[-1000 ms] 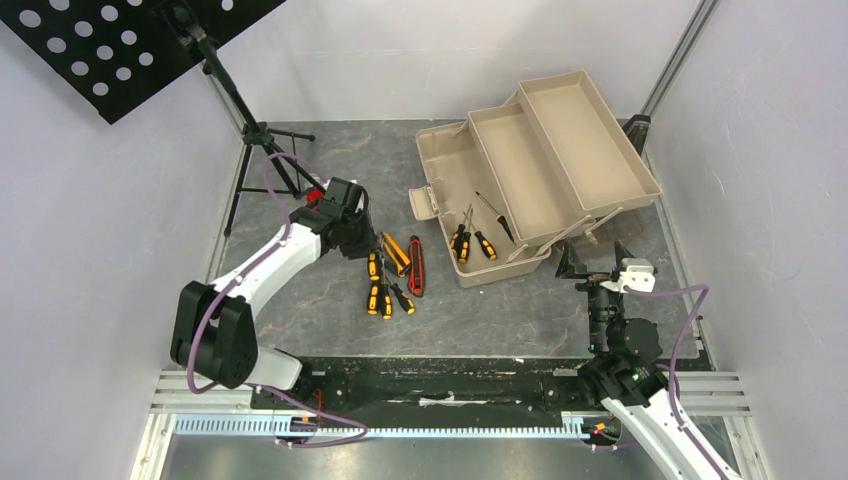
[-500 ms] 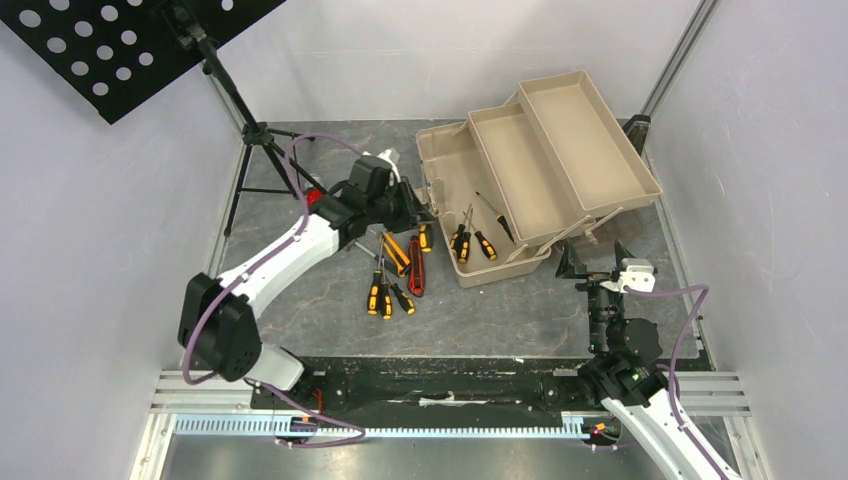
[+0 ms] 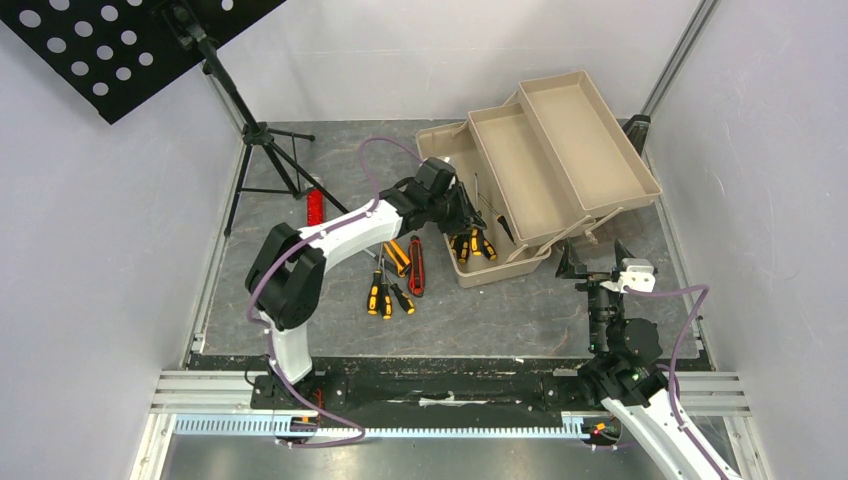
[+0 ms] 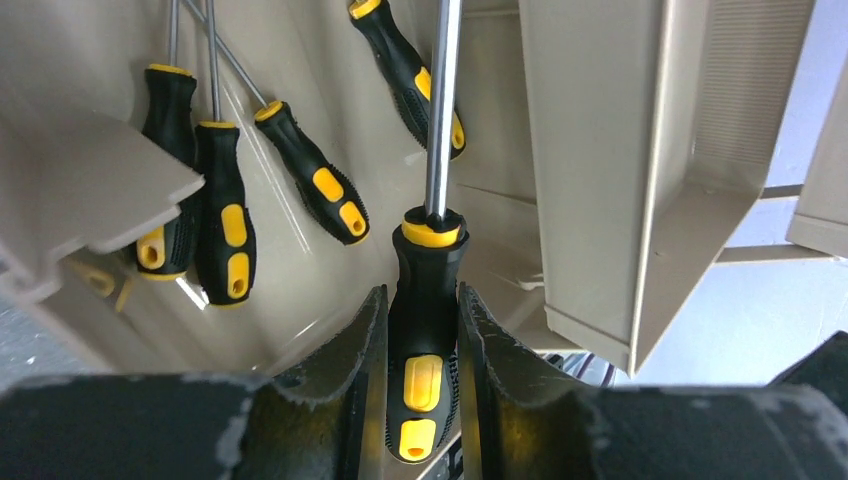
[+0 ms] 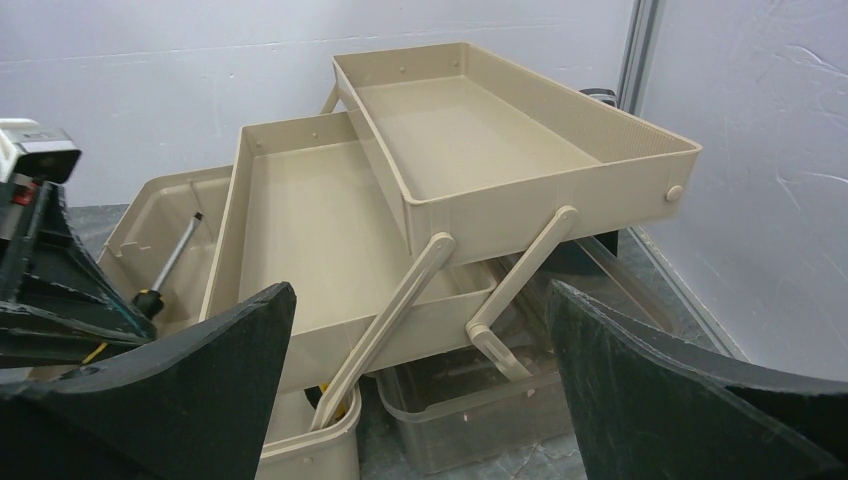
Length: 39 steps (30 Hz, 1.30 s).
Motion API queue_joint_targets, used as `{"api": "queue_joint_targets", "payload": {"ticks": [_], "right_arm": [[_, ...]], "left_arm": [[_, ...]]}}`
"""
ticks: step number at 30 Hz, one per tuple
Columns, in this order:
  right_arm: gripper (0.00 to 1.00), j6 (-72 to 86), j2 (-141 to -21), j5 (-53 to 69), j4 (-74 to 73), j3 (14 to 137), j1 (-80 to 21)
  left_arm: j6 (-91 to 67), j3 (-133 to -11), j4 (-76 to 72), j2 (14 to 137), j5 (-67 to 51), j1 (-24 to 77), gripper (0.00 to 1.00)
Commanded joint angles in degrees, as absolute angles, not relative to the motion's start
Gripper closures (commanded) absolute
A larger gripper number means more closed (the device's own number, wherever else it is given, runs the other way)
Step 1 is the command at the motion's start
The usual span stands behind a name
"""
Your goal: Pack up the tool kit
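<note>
The tan toolbox [image 3: 590,140] stands open at the back right with its two trays [image 5: 470,130] folded out. My left gripper [image 3: 474,220] hangs over the box's bottom compartment [image 4: 300,280]. It is shut on the black-and-yellow handle of a screwdriver [image 4: 430,235], shaft pointing away. Several screwdrivers [image 4: 220,210] lie in that compartment. On the table lie more screwdrivers [image 3: 385,295], an orange knife [image 3: 398,253] and a red knife [image 3: 416,266]. My right gripper [image 3: 590,262] stands wide open near the box's front right corner, its fingers [image 5: 200,370] holding nothing.
A red bar [image 3: 316,208] lies left of the left arm. A black tripod music stand [image 3: 262,140] fills the back left corner. A clear plastic tub [image 5: 500,400] sits under the folded-out trays. White walls close in both sides.
My left arm has swung right from the loose tools, carrying one screwdriver over the toolbox's bottom compartment. The right arm has not moved.
</note>
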State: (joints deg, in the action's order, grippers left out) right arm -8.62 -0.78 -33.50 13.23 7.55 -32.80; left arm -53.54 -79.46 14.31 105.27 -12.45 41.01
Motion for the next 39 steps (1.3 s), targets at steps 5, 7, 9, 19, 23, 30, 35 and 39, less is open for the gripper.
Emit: {"api": "queue_joint_targets", "payload": {"ticks": [5,7,9,19,23,30,35,39], "right_arm": [[0.02,-9.1,1.4,-34.7,15.4,7.0,-33.2],[0.02,-9.1,1.4,-34.7,15.4,7.0,-33.1],[0.02,-9.1,1.3,-34.7,15.4,6.9,-33.1],[0.02,-9.1,1.5,-34.7,15.5,7.0,-33.1],[0.02,-9.1,1.5,-34.7,15.4,7.0,-33.1],[0.02,-9.2,1.5,-34.7,15.5,7.0,-33.1],[0.02,-9.0,1.4,-34.7,15.5,7.0,-33.1],[0.02,-9.1,1.4,-34.7,15.4,7.0,-33.1]], "left_arm": [[-56.1,-85.1,13.3,108.0,-12.9,42.1,0.50],[-55.6,-85.0,13.8,107.5,-12.3,42.1,0.42],[-55.1,-85.1,14.5,107.0,-11.7,42.1,0.33],[-50.1,-85.1,19.9,102.5,-8.7,42.1,0.29],[-45.7,-84.3,25.7,98.9,-4.9,42.1,0.29],[-39.0,-80.6,35.8,93.5,3.7,42.1,0.29],[-36.3,-77.6,42.3,90.6,8.6,42.1,0.29],[-35.0,-74.0,46.7,87.8,13.3,42.1,0.30]]}}
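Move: Straight beneath the left hand's held screwdriver, some 8 cm down and 2 cm back, is its spot on the tool box's bottom tray. Two packed screwdriver handles lie about 4 cm to the hand's left and 1 cm ahead, a third 2 cm right and 1 cm ahead. On the table the red cutter is roughly 14 cm left, 4 cm back and 9 cm below. From the idle right hand the spot lies about 24 cm left, 7 cm ahead and 19 cm below. Dipping about 1 cm into the open box, the left hand spreads its fingers and lets go of the screwdriver over the bottom tray. After a short hover it swings roughly 12 cm to its left and some 4 cm back, arching 3–4 cm up over the tray's wall and down again towards the red cutter, fingers held open and turning nearly 30 degrees to point more steeply down. ##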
